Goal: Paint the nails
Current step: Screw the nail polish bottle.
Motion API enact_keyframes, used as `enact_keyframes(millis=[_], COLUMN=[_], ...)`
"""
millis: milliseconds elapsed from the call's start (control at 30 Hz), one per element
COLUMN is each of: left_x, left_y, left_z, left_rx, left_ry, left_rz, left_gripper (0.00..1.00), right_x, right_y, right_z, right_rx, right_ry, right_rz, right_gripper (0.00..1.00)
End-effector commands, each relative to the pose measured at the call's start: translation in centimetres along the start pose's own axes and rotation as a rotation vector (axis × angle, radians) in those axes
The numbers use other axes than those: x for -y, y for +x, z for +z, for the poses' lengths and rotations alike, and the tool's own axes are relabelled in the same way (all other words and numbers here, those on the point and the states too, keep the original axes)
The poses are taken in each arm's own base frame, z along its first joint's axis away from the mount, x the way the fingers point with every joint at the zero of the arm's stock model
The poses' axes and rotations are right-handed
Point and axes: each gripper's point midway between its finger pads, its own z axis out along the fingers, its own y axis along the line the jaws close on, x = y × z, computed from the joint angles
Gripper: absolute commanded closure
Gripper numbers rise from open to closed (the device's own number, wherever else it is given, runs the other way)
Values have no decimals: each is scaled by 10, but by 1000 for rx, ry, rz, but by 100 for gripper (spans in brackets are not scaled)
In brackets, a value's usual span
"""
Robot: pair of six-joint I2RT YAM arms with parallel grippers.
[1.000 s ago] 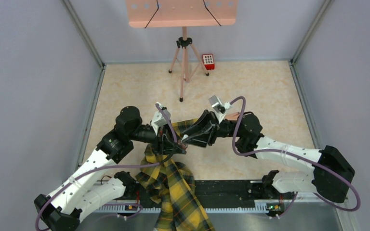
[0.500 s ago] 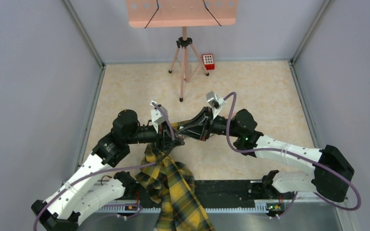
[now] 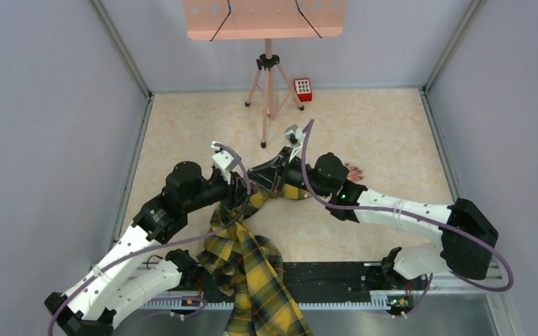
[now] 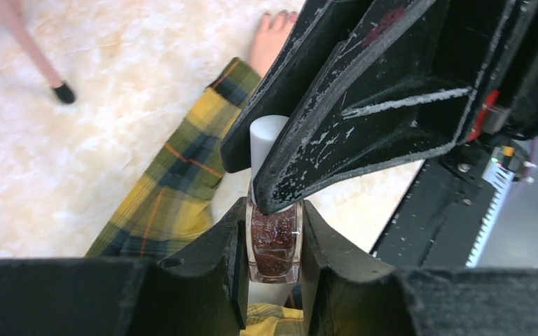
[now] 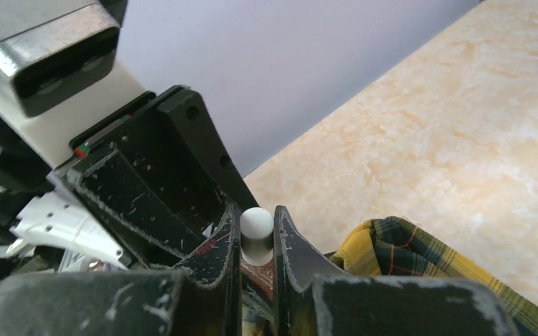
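A small glass bottle (image 4: pixel 274 241) of dark red glittery polish sits upright between my left gripper's (image 4: pixel 273 262) fingers, which are shut on its sides. My right gripper (image 5: pixel 257 241) reaches in from the right and is shut on the bottle's white cap (image 5: pixel 256 225). In the top view the two grippers meet tip to tip, left gripper (image 3: pixel 241 187) and right gripper (image 3: pixel 260 175), above the yellow-black plaid sleeve (image 3: pixel 249 262). The pale mannequin hand (image 3: pixel 354 170) lies flat to the right of them. Its dark red nails (image 4: pixel 266 14) barely show at the top edge of the left wrist view.
A pink tripod stand (image 3: pixel 267 91) carrying a pink board (image 3: pixel 265 17) stands at the back, with a small red keypad box (image 3: pixel 302 89) beside it. Grey walls close in the left, right and back sides. A black rail (image 3: pixel 336 276) runs along the near edge.
Both grippers moved together toward the back and a little left, with the bottle. The right gripper closed on the white cap. The mannequin hand, mostly hidden before, now shows more.
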Motion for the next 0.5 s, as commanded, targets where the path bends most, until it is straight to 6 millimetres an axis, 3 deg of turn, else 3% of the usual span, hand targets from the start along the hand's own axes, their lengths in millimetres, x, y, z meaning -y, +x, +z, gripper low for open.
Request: enact_keyframes(millis=[0,167,367,400,467], left_x=[-35,-42,-31,-25,-11], left_y=[-42,-40,-41,-43,-43], left_z=[-8,-8,-9,-9,-8], left_rx=[153,143,148,153,155], left_ry=[-209,-249,-189,-154,-77], left_rz=[43,41,68,76,94], left_gripper=[100,100,100,100,100], right_x=[-17,-5,-2,-6,-14], right_y=[11,12,-5,-12,-26], right_z=[23,41,34,31,24], right_rx=[-39,0,49,63,77], right_ry=[49,203,255,244,217], right_rz=[79,95,45,13,-59], right_gripper=[100,100,97,72,41])
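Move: The left fingers already grip the nail polish bottle's body, its white cap some 4 cm above them and about 1 cm ahead and to their right. The right fingers already pinch that cap, right at their tips. From the left hand, the plaid sleeve lies about 5 cm right, level fore-and-aft, roughly 24 cm below; the tripod's near foot is some 13 cm ahead, 3 cm right and 25 cm below. Both hands carry the bottle 4 cm left-forward, the right twisting the cap clockwise about 15 degrees, then opening. ##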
